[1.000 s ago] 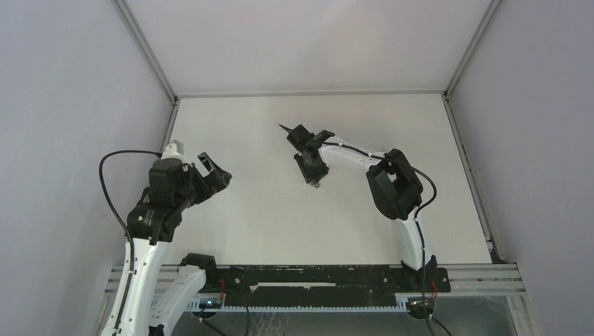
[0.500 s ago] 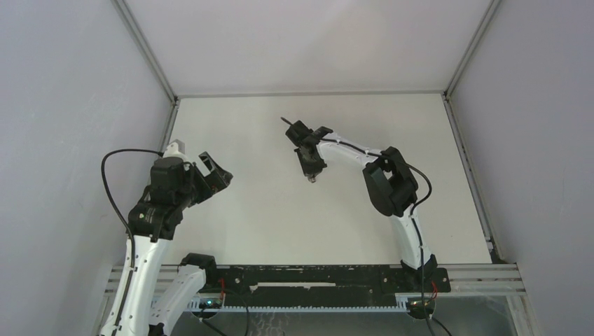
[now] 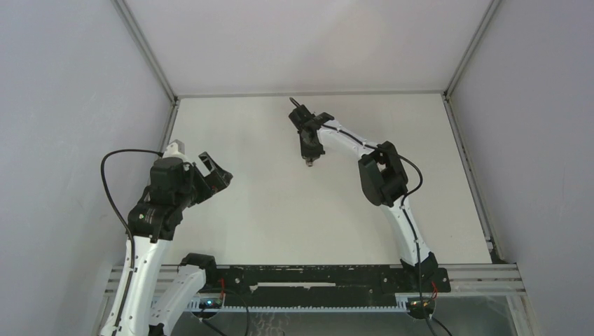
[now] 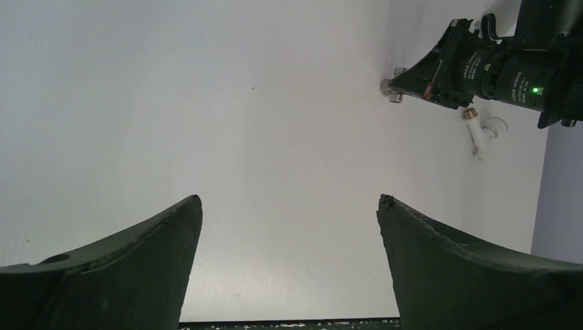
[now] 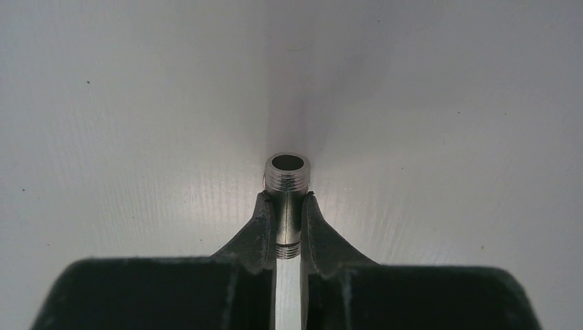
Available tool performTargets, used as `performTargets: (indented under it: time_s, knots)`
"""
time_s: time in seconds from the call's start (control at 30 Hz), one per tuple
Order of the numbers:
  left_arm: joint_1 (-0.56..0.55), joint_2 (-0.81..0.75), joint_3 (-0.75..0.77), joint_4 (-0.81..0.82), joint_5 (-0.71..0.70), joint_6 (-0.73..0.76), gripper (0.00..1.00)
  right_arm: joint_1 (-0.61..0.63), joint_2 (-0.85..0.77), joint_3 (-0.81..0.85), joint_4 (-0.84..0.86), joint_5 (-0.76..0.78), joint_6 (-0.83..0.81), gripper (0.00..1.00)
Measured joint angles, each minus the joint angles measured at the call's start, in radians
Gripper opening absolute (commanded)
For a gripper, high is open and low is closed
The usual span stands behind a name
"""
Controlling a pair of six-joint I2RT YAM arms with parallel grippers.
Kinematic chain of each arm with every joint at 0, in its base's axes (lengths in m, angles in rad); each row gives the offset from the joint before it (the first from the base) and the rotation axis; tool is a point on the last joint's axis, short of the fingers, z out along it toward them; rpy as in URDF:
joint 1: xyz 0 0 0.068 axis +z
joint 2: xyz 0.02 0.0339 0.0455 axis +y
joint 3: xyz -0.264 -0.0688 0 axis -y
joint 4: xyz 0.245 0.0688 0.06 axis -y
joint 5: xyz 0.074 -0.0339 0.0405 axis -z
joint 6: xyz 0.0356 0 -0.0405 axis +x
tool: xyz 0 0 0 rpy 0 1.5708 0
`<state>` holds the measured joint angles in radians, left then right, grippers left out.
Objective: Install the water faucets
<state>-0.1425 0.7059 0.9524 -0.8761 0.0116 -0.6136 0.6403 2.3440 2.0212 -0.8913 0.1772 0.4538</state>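
My right gripper (image 5: 287,198) is shut on the grey metal fitting (image 5: 287,172), whose threaded open end sticks out past the fingertips, just above the white table. In the top view the right gripper (image 3: 309,158) is far out over the middle of the table's back half. The left wrist view shows the fitting (image 4: 392,88) at the tip of the right gripper, and the white tap piece (image 4: 481,134) lying on the table just beside it. My left gripper (image 4: 289,201) is open and empty, held above the table's left side (image 3: 218,170).
The white table (image 3: 266,210) is walled by grey panels at left, right and back. A black rail (image 3: 315,276) runs along the near edge by the arm bases. A black cable (image 3: 112,189) loops off the left arm.
My right gripper has moved toward the back of the table with the metal fitting held in it. The left arm has not moved.
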Motion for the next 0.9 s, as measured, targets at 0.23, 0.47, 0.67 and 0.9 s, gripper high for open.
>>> performTargets:
  time_s: [0.23,0.47,0.67,0.9]
  knots:
    - [0.0,-0.005,0.0,0.0,0.0,0.0,1.0,-0.001,0.009,0.014,-0.023,-0.002,0.05,0.52]
    - [0.0,-0.006,0.0,0.0,0.0,0.0,1.0,-0.004,0.004,0.013,-0.026,-0.005,0.049,0.56]
    - [-0.005,0.006,0.0,-0.001,0.002,0.003,1.0,-0.037,-0.166,-0.109,0.018,0.015,0.037,0.57]
    - [-0.259,0.063,0.0,0.014,-0.108,0.001,1.0,-0.301,-0.54,-0.447,0.145,0.036,0.056,0.57]
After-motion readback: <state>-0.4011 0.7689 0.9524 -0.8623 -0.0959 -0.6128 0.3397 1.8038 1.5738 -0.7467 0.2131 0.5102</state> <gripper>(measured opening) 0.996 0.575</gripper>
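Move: The metal tee fitting sits between the right fingertips, its middle practically at the hand point and perhaps 1 cm below. The white faucet lies about level with the fitting on the table, some 22 cm to the right of it. From the idle left hand the fitting is about 20 cm ahead, 22 cm to the right and some 20 cm down. The metal tee is let go as the right fingers open in place from almost shut to a little over half. The right hand then lifts off about 11 cm and swings some 16 cm right towards the white faucet, its fingertips tipping up and turning about 20 degrees clockwise. At the end the open left hand starts about 4 cm to its right, towards the tee. ##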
